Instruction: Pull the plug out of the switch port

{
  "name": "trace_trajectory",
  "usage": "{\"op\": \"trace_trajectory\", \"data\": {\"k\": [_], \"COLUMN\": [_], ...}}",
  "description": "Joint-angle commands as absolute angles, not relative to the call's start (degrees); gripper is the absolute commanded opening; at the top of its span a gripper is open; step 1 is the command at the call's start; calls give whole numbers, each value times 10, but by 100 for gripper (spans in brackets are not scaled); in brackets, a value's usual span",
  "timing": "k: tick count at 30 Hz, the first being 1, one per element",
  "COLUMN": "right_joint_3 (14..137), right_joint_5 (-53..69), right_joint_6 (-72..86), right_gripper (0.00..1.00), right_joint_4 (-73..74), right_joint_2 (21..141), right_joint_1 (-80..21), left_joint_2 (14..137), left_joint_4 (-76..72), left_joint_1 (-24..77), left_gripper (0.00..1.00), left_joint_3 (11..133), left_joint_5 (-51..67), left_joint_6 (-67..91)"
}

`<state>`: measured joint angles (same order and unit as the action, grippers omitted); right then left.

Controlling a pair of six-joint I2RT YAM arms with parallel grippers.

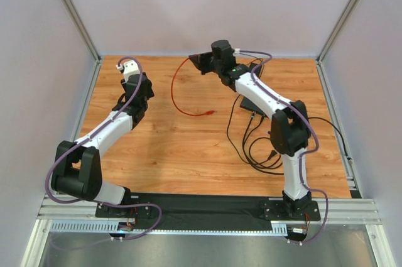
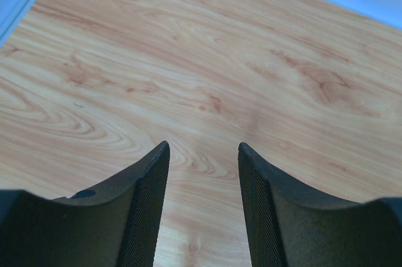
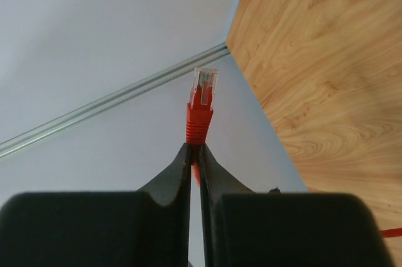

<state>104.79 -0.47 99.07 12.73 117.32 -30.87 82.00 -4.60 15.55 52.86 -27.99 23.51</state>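
My right gripper (image 3: 195, 147) is shut on the red boot of the plug (image 3: 203, 91), whose clear connector tip sticks out past the fingertips towards the back wall. From above, the right gripper (image 1: 200, 63) hovers at the back of the table, well away from the switch (image 1: 251, 102), a flat black box partly hidden under the right forearm. The red cable (image 1: 176, 94) hangs from the plug and curves down to a loose end on the wood. On the left, my left gripper (image 2: 203, 147) stands open over bare wood with nothing between its fingers; the top view shows the left gripper (image 1: 142, 88) far from the switch.
Several black cables (image 1: 254, 147) loop from the switch across the wood towards the right arm's base. Grey walls enclose the table on three sides, with metal posts (image 1: 88, 34) at the back corners. The red cable's free end (image 1: 208, 113) lies mid-table.
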Motion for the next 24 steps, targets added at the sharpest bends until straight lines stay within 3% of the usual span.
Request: {"op": "trace_trajectory", "data": {"k": [1, 4, 7, 12, 15, 20, 24], "right_joint_3": [1166, 1302, 1363, 1354, 1338, 1297, 1169], "right_joint_5": [14, 21, 1, 3, 14, 4, -12], "right_joint_6": [1036, 1031, 1012, 984, 928, 720, 572], "right_gripper": [7, 11, 17, 36, 46, 51, 52], "right_joint_4": [115, 154, 155, 136, 120, 145, 200], "right_joint_2": [1281, 1387, 1451, 1483, 1474, 1395, 1258], "right_joint_1": [-325, -337, -348, -352, -347, -331, -307], "left_joint_2": [801, 806, 811, 814, 815, 816, 840], "left_joint_4": [-86, -91, -92, -98, -99, -112, -151], "left_joint_1": [150, 150, 149, 149, 149, 149, 149], "left_gripper": [56, 56, 56, 56, 56, 54, 52], "left_joint_3": [531, 532, 533, 533, 532, 533, 541], "left_joint_5": [-319, -316, -316, -315, -305, -255, -117], "left_joint_6": [221, 221, 216, 214, 215, 217, 222]}}
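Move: The right hand already holds one plug of the unplugged red cable. The bare patch of table it is bound for lies about 15 cm ahead, 13 cm to its left and some 24 cm below. The cable's trailing plug is about 8 cm back and 6 cm to the right of this hand, near table height, while the switch lies some 26 cm to its right and 2 cm back. From the left hand, the bare patch is about 23 cm ahead, 5 cm right and 16 cm down. The right hand sweeps down about 14 cm while going some 9 cm left and 5 cm forward over the bare far-left table, well clear of the switch, and its fingers open from nearly shut to about half on the way down, letting go of the red plug above the wood. Then, still open and empty, it draws back to the right about 4 cm and slightly towards the base, rolling some 25 degrees so its left side sinks. ##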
